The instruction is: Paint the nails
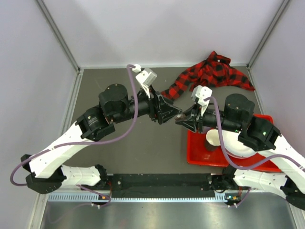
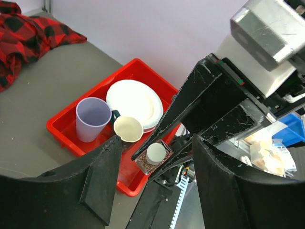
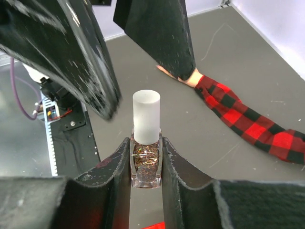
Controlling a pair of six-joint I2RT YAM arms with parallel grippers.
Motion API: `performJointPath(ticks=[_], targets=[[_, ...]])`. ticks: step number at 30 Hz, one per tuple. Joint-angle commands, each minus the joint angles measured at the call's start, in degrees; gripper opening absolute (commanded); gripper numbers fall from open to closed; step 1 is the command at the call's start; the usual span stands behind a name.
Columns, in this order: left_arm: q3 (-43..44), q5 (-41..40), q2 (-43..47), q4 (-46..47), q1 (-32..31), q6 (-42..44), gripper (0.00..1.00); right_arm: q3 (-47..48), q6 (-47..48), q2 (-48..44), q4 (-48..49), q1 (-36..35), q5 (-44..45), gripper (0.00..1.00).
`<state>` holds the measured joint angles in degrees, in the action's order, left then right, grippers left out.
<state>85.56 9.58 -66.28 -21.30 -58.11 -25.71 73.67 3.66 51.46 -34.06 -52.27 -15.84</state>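
Note:
My right gripper (image 3: 145,155) is shut on a small glass bottle of brown glitter polish (image 3: 145,164), held upright above the table with its white cap (image 3: 146,117) on. My left gripper (image 2: 157,167) is open, with its fingers (image 3: 157,33) on either side of the cap and apart from it. In the top view the two grippers meet at mid-table, the left gripper (image 1: 172,113) against the right gripper (image 1: 183,119). The plaid sleeve (image 3: 238,117) lies on the table beyond. A bit of the peach hand (image 3: 190,78) shows at its end. The nails are hidden behind my left finger.
A red tray (image 2: 66,129) sits at the right front, under my right arm. It holds a white plate (image 2: 136,102), a lilac cup (image 2: 93,117) and a cream cup (image 2: 127,129). The bunched end of the plaid sleeve (image 1: 214,71) lies by the back wall.

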Motion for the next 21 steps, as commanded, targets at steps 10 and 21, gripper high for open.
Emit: performJointPath(ticks=[10, 21], targets=[[3.47, 3.95, -2.71, -2.87, 0.01, 1.81, 0.46, 1.3, 1.44, -0.4, 2.51, -0.38, 2.13, 0.0], [3.56, -2.81, -1.75, -2.69, 0.01, 1.81, 0.0, 1.04, 1.0, -0.13, 2.25, -0.38, 2.12, 0.06]])
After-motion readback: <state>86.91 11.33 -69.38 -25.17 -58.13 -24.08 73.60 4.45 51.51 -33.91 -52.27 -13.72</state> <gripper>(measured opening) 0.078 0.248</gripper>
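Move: Just beyond and below the left hand's parted fingers is the white cap of the nail polish, about 1 cm to the right and 3 cm down, level fore and aft. Its bottle, held by the right fingers, is 3 cm right and 5 cm down from the left hand. Far below, by some 40 cm, stand the purple cup, 11 cm ahead and 17 right, and the cream cup, 3 ahead and 20 right. From the right hand, the cap is roughly 2 cm left and 2 up. Sinking about 2.5 cm and edging 1 cm to the right, the left hand brings its open fingertips down to either side of the white cap, then stays there and closes them almost shut, pinching the cap. The right hand stays nearly in place and keeps its grip on the bottle beneath. ##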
